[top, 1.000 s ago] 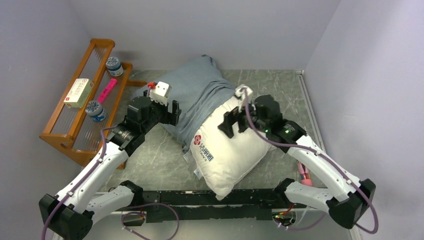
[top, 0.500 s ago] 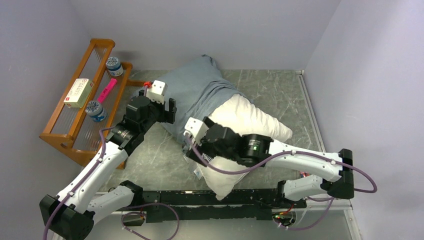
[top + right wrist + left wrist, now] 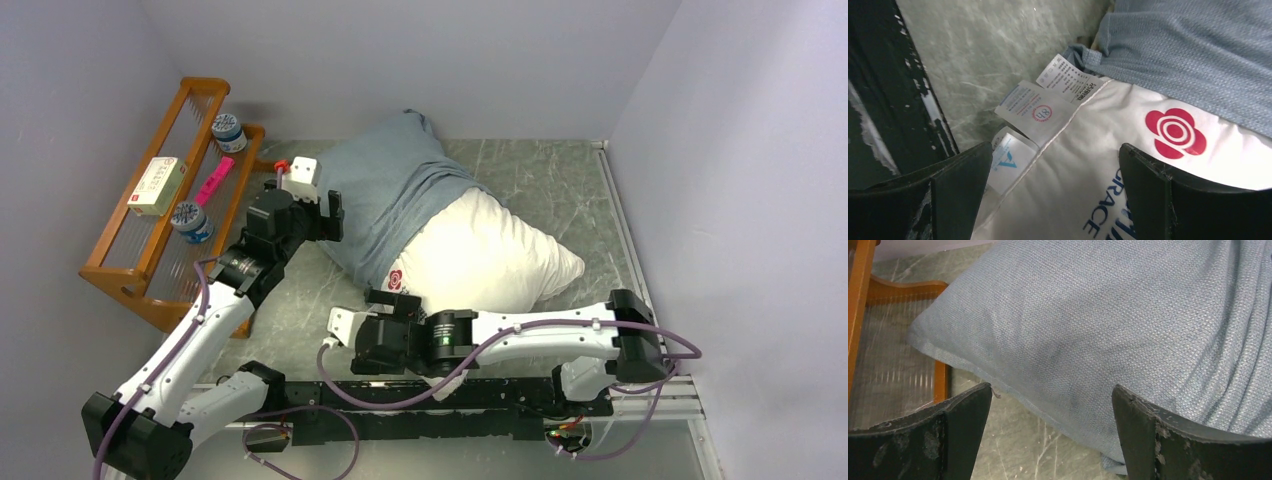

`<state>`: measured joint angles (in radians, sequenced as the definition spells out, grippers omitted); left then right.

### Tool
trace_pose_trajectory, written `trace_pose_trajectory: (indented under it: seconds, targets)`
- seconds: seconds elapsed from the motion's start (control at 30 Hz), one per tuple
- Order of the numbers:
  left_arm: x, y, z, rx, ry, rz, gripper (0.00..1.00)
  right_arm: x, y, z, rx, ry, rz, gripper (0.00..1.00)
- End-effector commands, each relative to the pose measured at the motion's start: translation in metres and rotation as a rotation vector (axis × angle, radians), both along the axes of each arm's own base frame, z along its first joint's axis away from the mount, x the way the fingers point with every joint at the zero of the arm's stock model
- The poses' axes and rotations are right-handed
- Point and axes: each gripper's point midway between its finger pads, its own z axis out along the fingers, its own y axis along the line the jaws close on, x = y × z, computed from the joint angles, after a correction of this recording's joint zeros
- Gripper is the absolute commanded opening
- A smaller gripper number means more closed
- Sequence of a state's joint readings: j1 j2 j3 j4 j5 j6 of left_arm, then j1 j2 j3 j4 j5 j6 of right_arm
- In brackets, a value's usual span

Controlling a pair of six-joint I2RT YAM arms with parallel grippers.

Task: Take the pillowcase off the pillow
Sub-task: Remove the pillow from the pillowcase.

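The grey-blue pillowcase [image 3: 385,185] still covers the far half of the white pillow [image 3: 490,260], whose near half lies bare on the table. My left gripper [image 3: 333,213] stands open at the case's left edge; in its wrist view the pillowcase [image 3: 1098,325] hem runs between the open left gripper [image 3: 1050,390] fingers, untouched. My right gripper [image 3: 392,300] is open low at the pillow's near-left edge, by the red flower logo [image 3: 397,278]. Its wrist view shows the right gripper [image 3: 1055,150] open over the pillow [image 3: 1068,185], with the tags [image 3: 1040,110], logo [image 3: 1175,131] and pillowcase [image 3: 1188,45].
A wooden rack [image 3: 120,270] stands at the left with two jars [image 3: 228,131], a box [image 3: 157,185] and a pink item [image 3: 213,181]. Walls close in the back and right. The arms' base rail [image 3: 430,400] runs along the near edge.
My right arm has swung from above the pillow down and left to its near-left edge. The left gripper shifted slightly back and left and opened a little wider.
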<state>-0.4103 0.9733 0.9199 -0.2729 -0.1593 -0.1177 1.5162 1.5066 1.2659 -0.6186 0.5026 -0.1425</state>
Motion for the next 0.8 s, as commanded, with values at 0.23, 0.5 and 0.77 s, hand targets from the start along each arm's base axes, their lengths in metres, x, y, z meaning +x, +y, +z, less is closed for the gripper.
trace_pose_trajectory:
  seconds: [0.23,0.5,0.77]
  targets:
    - [0.003,0.005,0.006,-0.019,-0.018,0.027,0.96,0.034,-0.036,-0.034,-0.262,-0.189,-0.174,1.00]
    - [0.000,-0.009,0.005,-0.026,-0.023,-0.061,0.96,0.076,-0.099,-0.046,-0.456,-0.318,-0.390,1.00]
    - [-0.005,-0.032,0.005,-0.040,-0.033,-0.200,0.96,0.112,-0.147,-0.025,-0.375,-0.312,-0.621,0.99]
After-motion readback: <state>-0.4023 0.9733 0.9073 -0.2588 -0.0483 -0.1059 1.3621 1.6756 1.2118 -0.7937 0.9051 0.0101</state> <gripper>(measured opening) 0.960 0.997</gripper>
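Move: The right hand, open and slanting down to the forward-left, hovers over the left edge of the white pillow: its labels lie some 10 cm below and about 2 cm ahead. The red flower print is roughly 9 cm ahead and 3 cm right of the hand, and the pillowcase's near hem corner about 7 cm ahead and 1 cm left. From the left hand the labels are some 19 cm back, 11 cm right and 18 cm lower. Down first, about 5 cm with a little forward and right, the right hand brings its wide-open fingers onto the pillow's labelled edge beside the case hem, then sweeps forward and to the right, pushing that edge along; about 9 cm each way in all. Meanwhile the wrist turns some 25 degrees clockwise, so the fingers end up pointing nearly straight forward and still down. ##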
